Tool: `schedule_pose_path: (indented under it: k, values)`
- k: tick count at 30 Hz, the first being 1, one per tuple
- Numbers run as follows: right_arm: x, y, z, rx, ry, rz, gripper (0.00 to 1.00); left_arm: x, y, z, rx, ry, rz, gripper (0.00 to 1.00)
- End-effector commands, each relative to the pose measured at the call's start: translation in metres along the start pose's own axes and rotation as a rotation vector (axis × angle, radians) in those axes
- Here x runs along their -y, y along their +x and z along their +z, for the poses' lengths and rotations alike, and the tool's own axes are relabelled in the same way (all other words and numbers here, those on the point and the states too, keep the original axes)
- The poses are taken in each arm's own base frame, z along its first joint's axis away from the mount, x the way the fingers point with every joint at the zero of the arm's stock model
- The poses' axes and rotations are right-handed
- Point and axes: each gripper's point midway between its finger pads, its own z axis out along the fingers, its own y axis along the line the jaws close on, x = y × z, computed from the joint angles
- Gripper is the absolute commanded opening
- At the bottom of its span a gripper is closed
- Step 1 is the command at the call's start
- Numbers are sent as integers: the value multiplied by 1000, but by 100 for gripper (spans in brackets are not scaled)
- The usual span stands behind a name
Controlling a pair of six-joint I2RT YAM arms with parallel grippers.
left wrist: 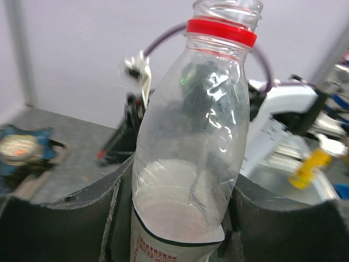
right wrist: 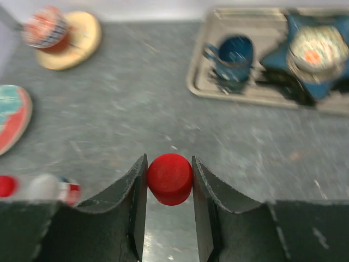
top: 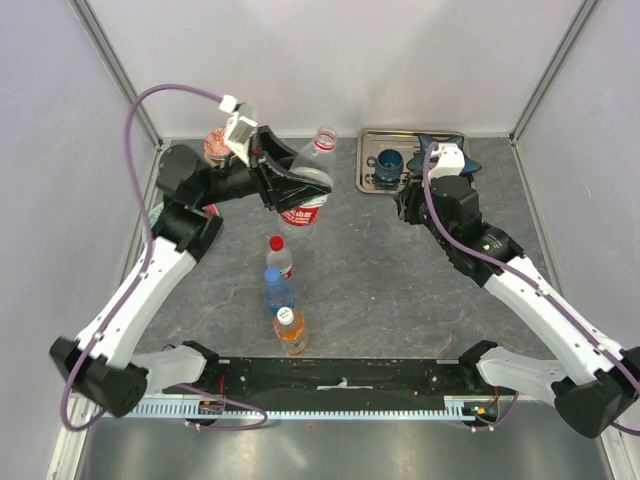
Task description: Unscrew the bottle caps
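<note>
My left gripper (top: 298, 190) is shut on a clear bottle with a red label (top: 308, 185) and holds it tilted above the table at the back left. In the left wrist view the bottle (left wrist: 191, 136) has an open neck with only a red ring on it. My right gripper (right wrist: 169, 188) is shut on a red cap (right wrist: 169, 178) above the table; in the top view it (top: 408, 200) is near the tray. Three capped bottles stand in a row mid-table: a red-capped one (top: 279, 255), a blue one (top: 278, 290) and an orange one with a white cap (top: 290, 330).
A metal tray (top: 372, 140) at the back right holds a blue cup (top: 388, 162) and a blue star-shaped dish (top: 445, 152). A yellow plate with a patterned bowl (right wrist: 71, 35) sits at the back left. A patterned plate (right wrist: 13, 117) lies at the left edge.
</note>
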Motion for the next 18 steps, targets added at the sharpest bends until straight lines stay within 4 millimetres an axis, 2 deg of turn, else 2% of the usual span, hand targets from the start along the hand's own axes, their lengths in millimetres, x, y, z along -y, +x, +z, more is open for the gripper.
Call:
schedule_pose_path:
  k: [1,3,4,5,6,8,10,11,13,15,18]
  values:
    - [48,47,21,-93,153,103,0,-26,-21,-25,117,-305,184,50]
    - [61,71,34,-138,210,118,0,-27,-20,-31,134,-344,193,50]
    - [74,83,40,-161,255,127,0,-25,-24,-35,154,-363,205,50]
    - [81,89,44,-169,280,134,0,-25,-22,-36,153,-366,202,50]
    - [88,105,53,-205,318,154,0,-23,-23,-37,157,-364,205,50]
    - [108,124,63,-233,385,183,0,-19,-22,-39,162,-361,203,50]
    - [123,159,73,-298,433,224,0,-16,-21,-41,164,-360,203,50]
    - [119,166,80,-302,405,243,0,-14,-18,-43,165,-362,201,50]
    - [123,193,88,-351,420,256,0,-12,-14,-45,161,-362,204,50]
    - [127,208,96,-373,434,243,0,-11,-8,-49,150,-372,200,50]
    - [134,214,105,-378,456,208,0,-9,-3,-53,140,-379,207,50]
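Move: The right hand, still pinching the red cap, is bound for bare table about 4 cm ahead, 8 cm to its right and 31 cm below; the mug stands some 27 cm ahead, the tray's middle 28 cm ahead and 11 cm right. The left hand holds the uncapped bottle; the empty spot in the bottle row is roughly 13 cm ahead, 5 cm left and 36 cm below, with the small red-capped bottle 4 cm ahead, 6 cm left. Dropping fast, the right hand carries the pinched red cap about 27 cm down towards the bare table in front of the tray, easing right and slightly forward while its fingers tip down some 30 degrees and turn clockwise. The left keeps its grip on the open bottle, swings about 4 cm left with a counter-clockwise turn, rises slightly, then starts sinking. ##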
